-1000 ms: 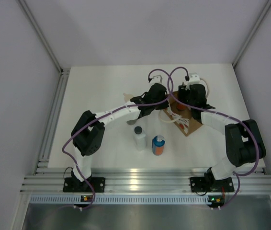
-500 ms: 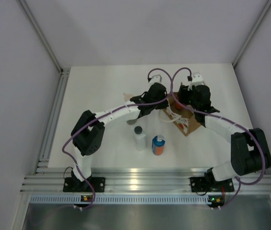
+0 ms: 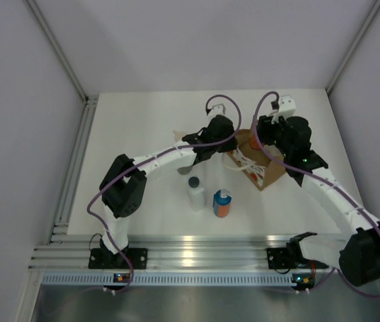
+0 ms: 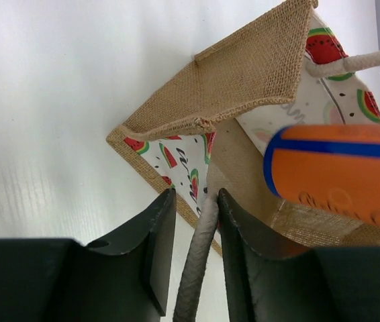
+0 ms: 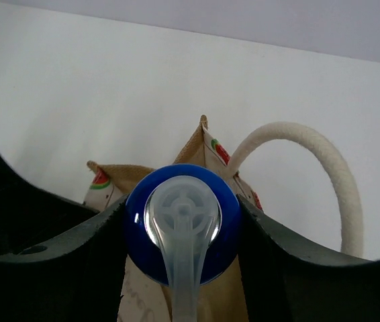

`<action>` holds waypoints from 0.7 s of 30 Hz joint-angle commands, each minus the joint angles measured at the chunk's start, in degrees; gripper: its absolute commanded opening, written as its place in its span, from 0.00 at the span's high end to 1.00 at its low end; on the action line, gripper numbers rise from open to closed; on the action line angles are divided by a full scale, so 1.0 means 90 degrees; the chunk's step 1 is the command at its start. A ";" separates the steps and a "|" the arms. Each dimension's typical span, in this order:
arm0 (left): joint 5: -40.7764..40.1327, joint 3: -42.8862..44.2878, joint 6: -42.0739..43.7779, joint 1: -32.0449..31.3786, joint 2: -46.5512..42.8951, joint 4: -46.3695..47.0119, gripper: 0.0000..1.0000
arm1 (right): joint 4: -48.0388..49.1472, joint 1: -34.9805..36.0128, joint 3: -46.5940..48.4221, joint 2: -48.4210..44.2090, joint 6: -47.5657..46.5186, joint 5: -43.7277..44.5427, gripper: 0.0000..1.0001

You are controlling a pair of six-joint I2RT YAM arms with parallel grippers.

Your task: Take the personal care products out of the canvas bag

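The canvas bag (image 3: 265, 176) stands at the back right of the table, with watermelon prints on its white panels (image 4: 176, 157). My left gripper (image 3: 210, 142) is opening around one cream rope handle (image 4: 200, 261) at the bag's left side. My right gripper (image 3: 268, 137) is shut on the blue cap (image 5: 182, 221) of an orange bottle (image 4: 338, 174) and holds it above the bag's open mouth. A white bottle with a dark cap (image 3: 195, 193) and a second orange bottle with a blue cap (image 3: 222, 203) stand on the table in front. The grey-green bottle is mostly hidden under my left arm.
The bag's other rope handle (image 5: 324, 168) loops up beside the held bottle. Grey walls close in the table at the back and sides. A metal rail (image 3: 210, 255) runs along the near edge.
My right gripper has risen out of the bag with the orange bottle, and the right arm has stretched out to the right. The left arm has not moved.
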 commanded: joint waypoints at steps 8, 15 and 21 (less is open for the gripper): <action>0.0072 0.0479 -0.0074 0.0034 -0.0103 0.0022 0.44 | -0.1650 0.0826 0.1156 -0.1652 -0.0098 0.0684 1.00; 0.0131 0.0576 -0.0016 0.0034 -0.0298 0.0022 0.28 | -0.2685 0.1070 0.1488 -0.2433 0.0204 0.0567 1.00; 0.0053 0.0596 0.0140 0.0034 -0.0698 0.0013 0.02 | -0.3126 0.1080 0.1225 -0.3078 0.0302 0.0020 1.00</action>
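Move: The right gripper holds the last blue-capped orange bottle by its pump over the bag, whose middle lies about 3 cm back, 3 cm to the right and 18 cm down. The blue-capped bottle already set out stands some 22 cm back, 14 cm left and 18 cm lower; the white bottle about 20 cm back and 23 cm left. The left gripper has the bag's rope handle right between its fingers, the bag's middle some 9 cm to its right, level with it and 10 cm below. Keep the right gripper closed on the pump top and draw the orange bottle back about 12 cm while lifting it some 10 cm, over the bag's near right side, the climb easing off at the end. Meanwhile spread the left fingers wide to let go of the rope handle and raise that hand a couple of centimetres. ##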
